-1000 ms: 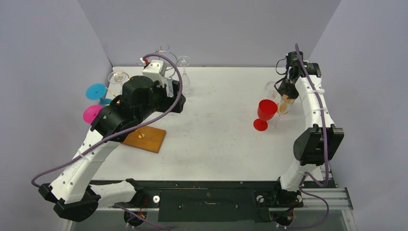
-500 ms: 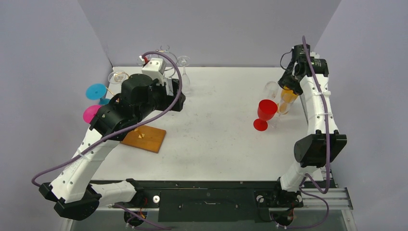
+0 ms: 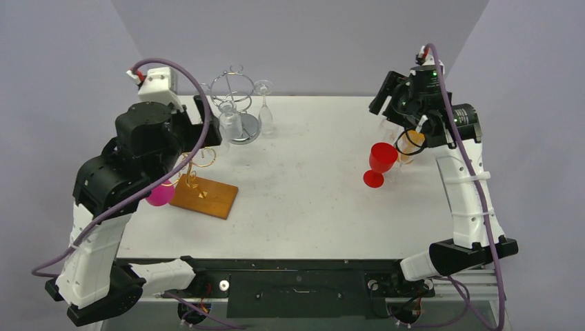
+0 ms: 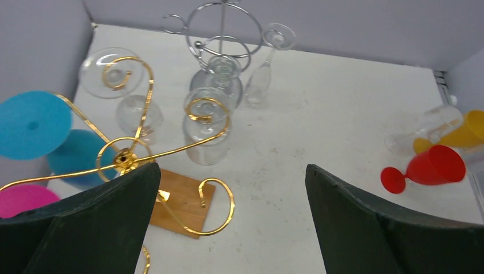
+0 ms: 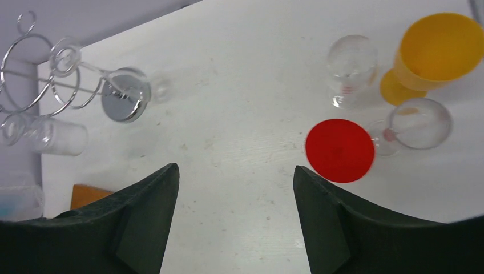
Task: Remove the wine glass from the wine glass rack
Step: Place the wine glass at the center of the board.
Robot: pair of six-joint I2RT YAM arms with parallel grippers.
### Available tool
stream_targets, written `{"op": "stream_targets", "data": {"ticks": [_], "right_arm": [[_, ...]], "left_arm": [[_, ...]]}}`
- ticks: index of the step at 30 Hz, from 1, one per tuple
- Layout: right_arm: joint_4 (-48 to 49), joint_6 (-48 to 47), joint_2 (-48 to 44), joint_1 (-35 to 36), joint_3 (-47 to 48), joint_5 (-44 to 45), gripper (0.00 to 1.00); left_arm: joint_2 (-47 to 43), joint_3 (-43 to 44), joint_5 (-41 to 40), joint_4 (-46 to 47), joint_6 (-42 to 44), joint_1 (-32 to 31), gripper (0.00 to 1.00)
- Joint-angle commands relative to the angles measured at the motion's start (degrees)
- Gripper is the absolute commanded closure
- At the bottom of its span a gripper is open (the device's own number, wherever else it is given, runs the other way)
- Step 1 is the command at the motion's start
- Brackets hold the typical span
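A gold wire wine glass rack (image 4: 122, 160) stands on a wooden base (image 4: 182, 208) at the left of the table. Clear wine glasses (image 4: 205, 134), a blue one (image 4: 31, 123) and a pink one (image 4: 23, 200) hang upside down from it. My left gripper (image 4: 231, 166) hovers open and empty above the rack, touching nothing. In the top view the rack (image 3: 193, 162) sits just right of the left arm. My right gripper (image 5: 235, 168) is raised above the right side of the table, open and empty, near a red glass (image 5: 339, 150).
A silver wire rack (image 3: 232, 86) at the back holds clear glasses, with a flute (image 3: 263, 103) beside it. At the right stand the red glass (image 3: 381, 160), a yellow one (image 5: 439, 48) and two clear ones (image 5: 352, 63). Grey walls close in the table.
The right gripper opened, let go of the yellow glass and rose away from it. The left arm pulled back and up from the racks, staying open.
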Motion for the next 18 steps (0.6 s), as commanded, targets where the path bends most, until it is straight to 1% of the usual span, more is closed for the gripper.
{"op": "stream_targets", "data": {"ticks": [1,4,6,8,13,18], "right_arm": [[7.8,2.3,0.0,6.0,-2.8,-4.6,0.31],[9.9,2.7,0.7,9.9,-4.0,-6.1,0.31],[10.8,2.7,1.1,13.1,-4.5,-7.0,0.31],[12.0,2.6,1.1,14.8,-5.3,-7.8,0.31],[13.2,2.1,-0.1,17.4,-8.5,-9.1,0.31],[14.5,1.3,-1.9,17.7,-11.9,-10.1,0.31]], "left_arm": [[-0.4,7.6,-14.1,-15.6,-4.0,1.4,0.04],[-0.4,11.5,-18.0,-21.5,-7.6,2.7,0.04],[-0.7,12.3,-19.5,-24.7,-9.9,3.4,0.04],[-1.1,11.5,-20.6,-26.9,-12.1,4.1,0.04],[-4.3,5.1,-20.1,-28.3,-14.9,7.6,0.04],[-6.5,0.1,-18.8,-26.9,-14.4,13.5,0.04]]}}
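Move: Hanging about 18 cm to the left of the left hand, 2 cm back and some 16 cm below is the pink wine glass. The gold rack's hub stands about 7 cm to the right of the pink glass and 5 cm farther out, the blue glass about 9 cm straight beyond the pink glass. From the right hand the pink glass lies roughly 55 cm left, 14 cm back and 10 cm down; the red glass is about 9 cm right of that hand, 2 cm ahead and 22 cm below. Swinging left about 14 cm, the left hand draws back some 6 cm towards the pink glass while turning counter-clockwise about 30 degrees; it rises slightly, then dips to 3 cm below its start. The right hand also sweeps left about 14 cm, sinking slightly and turning some 25 degrees counter-clockwise, away from the red glass and towards the rack. Both grippers stay open and empty. ##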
